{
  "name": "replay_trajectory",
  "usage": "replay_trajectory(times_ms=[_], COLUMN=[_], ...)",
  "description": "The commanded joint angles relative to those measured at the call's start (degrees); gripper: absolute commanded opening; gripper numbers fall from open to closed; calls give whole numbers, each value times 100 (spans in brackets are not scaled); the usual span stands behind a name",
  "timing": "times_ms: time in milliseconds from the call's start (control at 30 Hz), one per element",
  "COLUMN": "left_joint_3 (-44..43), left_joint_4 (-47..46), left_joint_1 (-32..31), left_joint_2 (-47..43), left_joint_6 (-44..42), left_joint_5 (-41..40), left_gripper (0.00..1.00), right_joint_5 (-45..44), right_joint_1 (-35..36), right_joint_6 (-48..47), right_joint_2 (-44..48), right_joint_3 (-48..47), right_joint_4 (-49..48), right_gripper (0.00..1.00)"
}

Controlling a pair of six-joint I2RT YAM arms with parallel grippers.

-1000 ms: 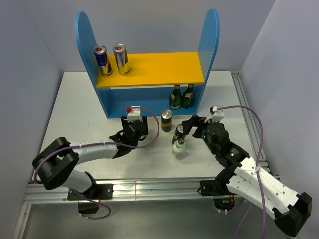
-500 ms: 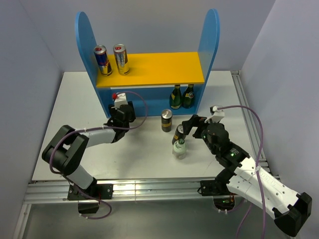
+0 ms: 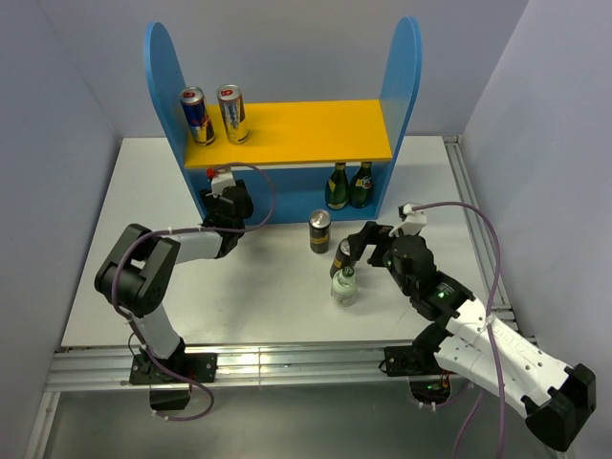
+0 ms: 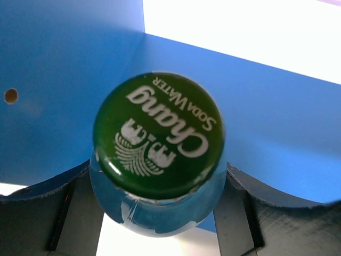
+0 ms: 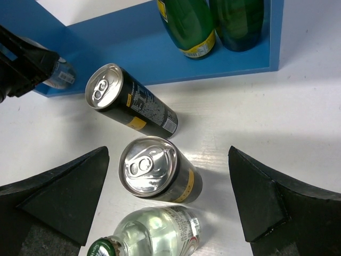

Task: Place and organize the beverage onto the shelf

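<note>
The shelf point(image 3: 287, 134) stands at the back, with a blue-and-silver can point(image 3: 195, 114) and a gold can point(image 3: 232, 113) on its yellow board. My left gripper point(image 3: 229, 205) point(image 4: 157, 210) is at the lower level's left corner, shut on a clear bottle with a green cap point(image 4: 158, 136). On the table stand a black-and-gold can point(image 3: 319, 230) point(image 5: 130, 106), a second one point(image 3: 342, 256) point(image 5: 157, 170) and another clear bottle point(image 3: 344, 285) point(image 5: 154, 234). My right gripper point(image 3: 360, 245) point(image 5: 165, 194) is open, its fingers either side of the second can and not touching it.
Two green bottles point(image 3: 348, 185) point(image 5: 213, 24) stand at the right end of the lower level. The shelf's tall blue side panels point(image 3: 402, 86) flank both levels. Grey walls close in the table point(image 3: 153, 268) on the left, back and right.
My left arm has swung from the table's middle back and left to the lower shelf's left corner, carrying the clear bottle. The right arm has barely moved.
</note>
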State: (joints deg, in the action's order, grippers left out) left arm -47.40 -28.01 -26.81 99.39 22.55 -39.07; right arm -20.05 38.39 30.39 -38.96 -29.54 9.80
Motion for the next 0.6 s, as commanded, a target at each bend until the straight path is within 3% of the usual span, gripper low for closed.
replay_trajectory(times_ms=[0, 67, 167, 200, 267, 300, 567], left_joint_3=[-507, -621, -674, -674, -648, -631, -508], left_joint_4=[-882, -750, -680, -680, -644, -636, -171], left_joint_1=[88, 140, 158, 167, 150, 158, 53], left_joint_2=[-34, 45, 98, 89, 45, 28, -403], left_joint_6=[-57, -22, -66, -75, -66, -66, 4], left_joint_5=[-242, -233, -145, -110, -92, -92, -127], left_gripper=[0, 5, 39, 60, 81, 97, 99], right_joint_5=[-25, -7, 1, 1, 10, 19, 54], right_joint_1=[28, 28, 28, 28, 28, 28, 28], right_joint_6=[-25, -25, -25, -33, -33, -25, -25], right_joint_2=[-41, -50, -68, -77, -68, -77, 2], right_joint_3=[27, 18, 18, 10, 10, 10, 18], right_joint_4=[-277, -295, -303, -295, -286, -286, -268], right_gripper=[100, 100, 100, 100, 100, 100, 100])
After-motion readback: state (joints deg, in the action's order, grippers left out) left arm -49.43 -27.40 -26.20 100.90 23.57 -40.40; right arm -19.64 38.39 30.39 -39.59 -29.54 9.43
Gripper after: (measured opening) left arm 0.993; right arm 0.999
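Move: The left gripper already holds the soda water bottle at its place on the left end of the lower shelf, that spot only about 1 cm ahead and some 8 cm below the fingers. The left side wall is about 5 cm to the left, level with the hand. The two green bottles stand roughly 24 and 29 cm to the right, also level; the black can is 20 cm right and 9 cm back. From the right hand, the spot lies some 19 cm ahead, 33 cm left and 17 cm below. Ease the left gripper forward about 1 cm, with a trace to the left towards the side wall, to set the held soda water bottle in the left end of the lower shelf. Then stop there and open the fingers wide to let go of the bottle, keeping the hand around it at the same height without drawing back yet. ##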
